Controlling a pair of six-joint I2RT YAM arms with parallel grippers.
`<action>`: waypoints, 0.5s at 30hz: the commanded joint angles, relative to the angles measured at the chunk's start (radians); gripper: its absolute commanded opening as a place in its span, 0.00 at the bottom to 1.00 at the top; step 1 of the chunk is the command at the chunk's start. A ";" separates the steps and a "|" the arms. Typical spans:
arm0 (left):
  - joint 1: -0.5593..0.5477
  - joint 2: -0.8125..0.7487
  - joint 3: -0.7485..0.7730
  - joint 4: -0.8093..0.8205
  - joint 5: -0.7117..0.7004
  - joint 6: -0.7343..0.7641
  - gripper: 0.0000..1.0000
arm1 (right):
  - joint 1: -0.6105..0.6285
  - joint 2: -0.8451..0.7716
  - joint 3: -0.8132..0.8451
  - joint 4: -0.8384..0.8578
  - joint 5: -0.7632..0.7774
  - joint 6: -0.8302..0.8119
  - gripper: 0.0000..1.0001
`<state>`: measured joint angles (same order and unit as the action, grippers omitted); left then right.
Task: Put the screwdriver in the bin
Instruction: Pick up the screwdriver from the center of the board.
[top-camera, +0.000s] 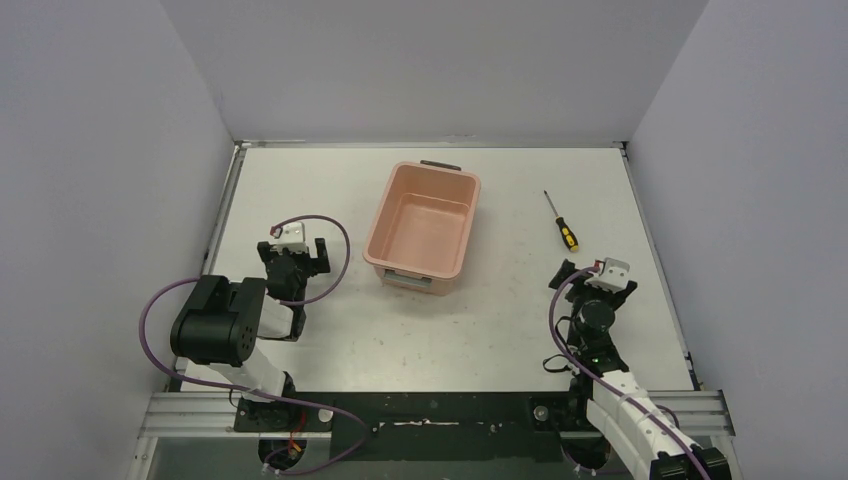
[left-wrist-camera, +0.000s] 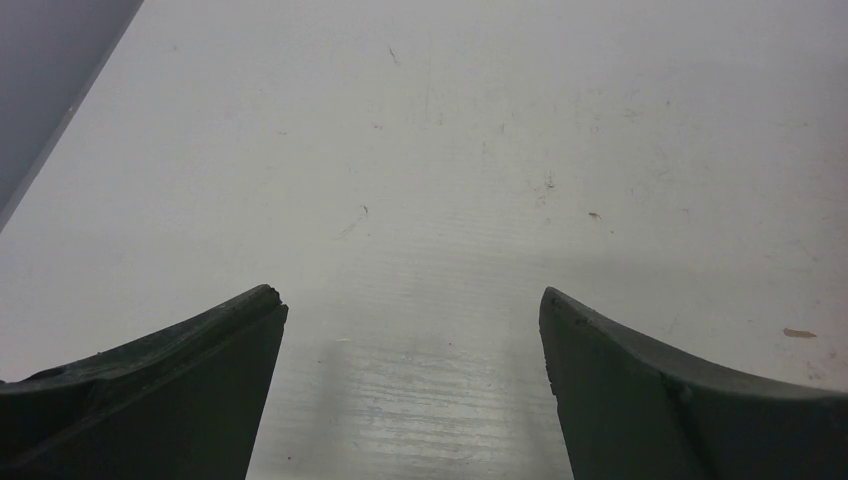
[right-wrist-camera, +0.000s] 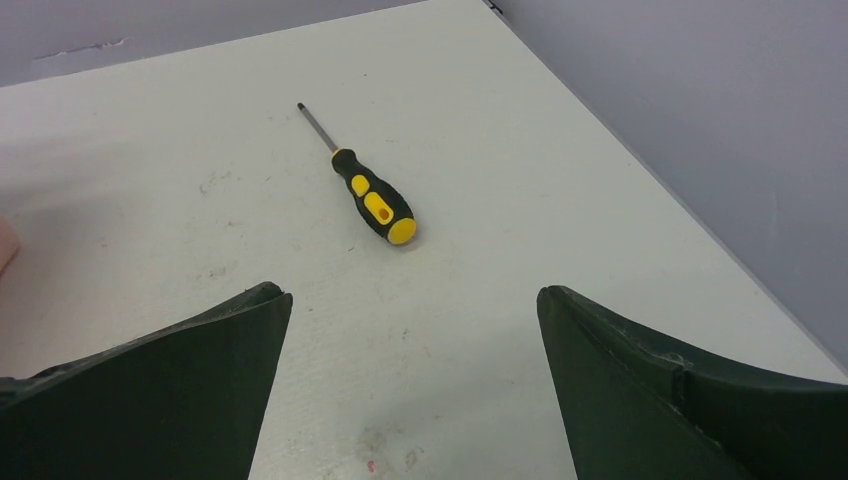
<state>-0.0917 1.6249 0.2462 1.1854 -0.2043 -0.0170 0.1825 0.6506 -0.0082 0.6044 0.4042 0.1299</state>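
Note:
The screwdriver lies flat on the white table to the right of the bin, its yellow-and-black handle toward me and its thin shaft pointing away. In the right wrist view the screwdriver rests just ahead of my open right gripper, apart from both fingers. The salmon-pink bin stands upright mid-table with nothing inside. My right gripper sits a little nearer than the handle. My left gripper is open left of the bin. Only bare table shows between the left gripper fingers.
Grey walls enclose the table on the left, back and right. The right table edge runs well to the right of the screwdriver. A corner of the bin shows at the left edge of the right wrist view. Purple cables loop around both arms.

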 joint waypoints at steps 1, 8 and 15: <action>0.001 -0.015 0.002 0.033 0.002 -0.002 0.97 | -0.006 0.008 0.052 -0.024 0.010 0.020 1.00; 0.001 -0.016 0.002 0.034 0.002 -0.002 0.97 | -0.005 0.072 0.310 -0.266 -0.027 0.039 1.00; 0.001 -0.016 0.002 0.034 0.003 -0.002 0.97 | -0.005 0.290 0.690 -0.687 -0.050 0.004 1.00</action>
<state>-0.0917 1.6249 0.2462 1.1854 -0.2043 -0.0166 0.1825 0.8310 0.4950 0.2138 0.3828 0.1455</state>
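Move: The screwdriver I'm after lies on the board about 17 cm ahead of my right hand, only a couple of centimetres to its left and roughly 11 cm below. The bin's middle is some 30 cm to the left of that hand, about 14 cm ahead and around 6 cm lower. From my idle left hand the screwdriver is about 60 cm to the right, 9 cm farther out and 5 cm lower. I lift my right hand steeply, some 10 cm, and bring it forward about 5 cm at the same time, gaining height over the board while closing the level gap to the screwdriver's handle. The fingers stay wide open and still point nearly level forward, touching nothing. ##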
